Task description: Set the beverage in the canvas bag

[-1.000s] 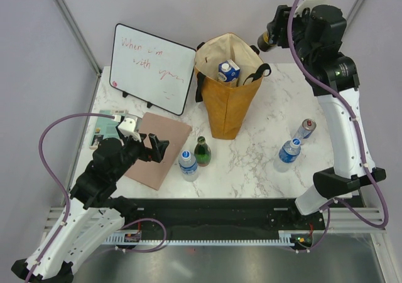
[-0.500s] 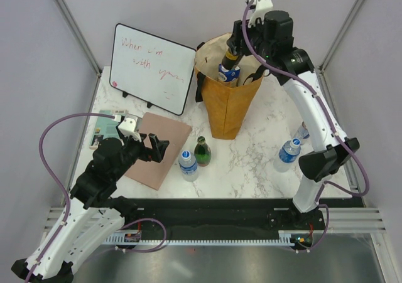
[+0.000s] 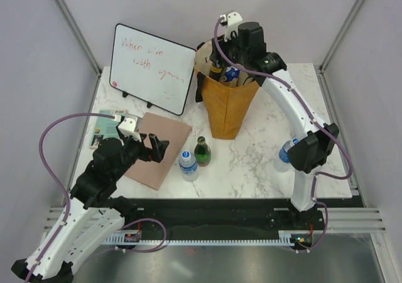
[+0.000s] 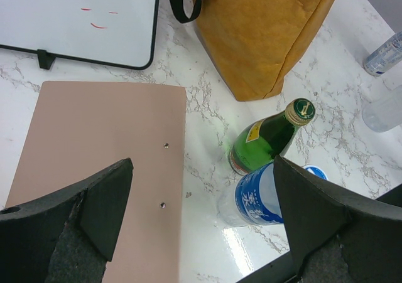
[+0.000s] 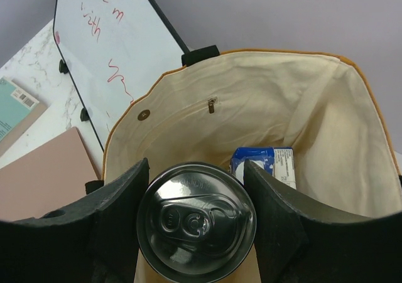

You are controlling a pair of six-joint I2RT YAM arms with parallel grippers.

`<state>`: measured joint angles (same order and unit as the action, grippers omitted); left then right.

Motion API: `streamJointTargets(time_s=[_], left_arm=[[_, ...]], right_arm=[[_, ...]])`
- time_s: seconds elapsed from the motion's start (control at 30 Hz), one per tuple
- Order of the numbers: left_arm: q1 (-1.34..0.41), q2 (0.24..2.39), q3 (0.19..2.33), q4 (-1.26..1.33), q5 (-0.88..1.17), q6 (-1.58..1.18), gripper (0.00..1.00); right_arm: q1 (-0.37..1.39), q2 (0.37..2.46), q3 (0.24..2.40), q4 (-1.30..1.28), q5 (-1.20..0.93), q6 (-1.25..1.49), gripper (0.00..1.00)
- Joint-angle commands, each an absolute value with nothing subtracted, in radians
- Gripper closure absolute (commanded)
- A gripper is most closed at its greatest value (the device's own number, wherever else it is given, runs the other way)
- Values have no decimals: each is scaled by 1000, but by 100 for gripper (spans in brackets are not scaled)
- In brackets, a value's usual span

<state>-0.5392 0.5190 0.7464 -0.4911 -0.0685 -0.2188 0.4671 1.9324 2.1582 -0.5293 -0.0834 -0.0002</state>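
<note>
The beverage, a dark can with a silver top (image 5: 196,217), is clamped between my right gripper's (image 5: 196,202) fingers. It hangs over the open mouth of the canvas bag (image 3: 226,107), a tall mustard-brown tote with cream lining (image 5: 251,107). In the top view the right gripper (image 3: 220,68) is over the bag's left rim. A blue-and-white plastic package lies inside the bag. My left gripper (image 3: 157,148) is open, hovering above the table with nothing between its fingers (image 4: 107,201).
A green glass bottle (image 3: 201,151) and a blue-labelled water bottle (image 3: 187,164) stand in front of the bag. Another water bottle (image 3: 286,154) is at the right, half behind the right arm. A pink board (image 3: 160,148), teal book (image 3: 103,129) and whiteboard (image 3: 151,66) are on the left.
My right arm has swung left from the back right corner, carrying the can to a spot over the bag's mouth. The left arm has not moved.
</note>
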Motion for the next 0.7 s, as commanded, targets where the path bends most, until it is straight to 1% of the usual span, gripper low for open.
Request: streamJointTargets(time_s=[0.0, 0.27, 0.67], left_arm=[[-543, 525, 747, -453, -58, -199, 0], [-543, 523, 746, -453, -60, -199, 0], [-543, 523, 747, -453, -58, -199, 0]], right_arm=[[465, 1959, 2178, -388, -104, -52, 100], [465, 2032, 2172, -387, -103, -69, 100], [466, 2062, 2094, -362, -84, -86, 100]])
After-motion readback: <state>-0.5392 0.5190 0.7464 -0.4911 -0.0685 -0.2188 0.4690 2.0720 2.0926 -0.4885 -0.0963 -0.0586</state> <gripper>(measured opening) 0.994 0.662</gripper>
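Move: The canvas bag's mouth opens roughly 5 cm below the right hand, which holds the can upright, with its middle about 4 cm to the right and 1 cm farther out. Inside stands the blue-topped carton, 3 cm ahead, 4 cm right and some 18 cm down. The whiteboard is about 20 cm left and 8 cm ahead; the green bottle 22 cm back and 4 cm left. From the left hand, the mouth lies about 30 cm ahead and 21 cm right. The can, still pinched upright in the right fingers, is lowered about 10 cm down into the canvas bag, on the left side of the carton. The right hand edges some 2.5 cm forward early on, then sinks almost straight, slowing, while the fingers tip roughly 10 degrees farther down and keep their hold. ##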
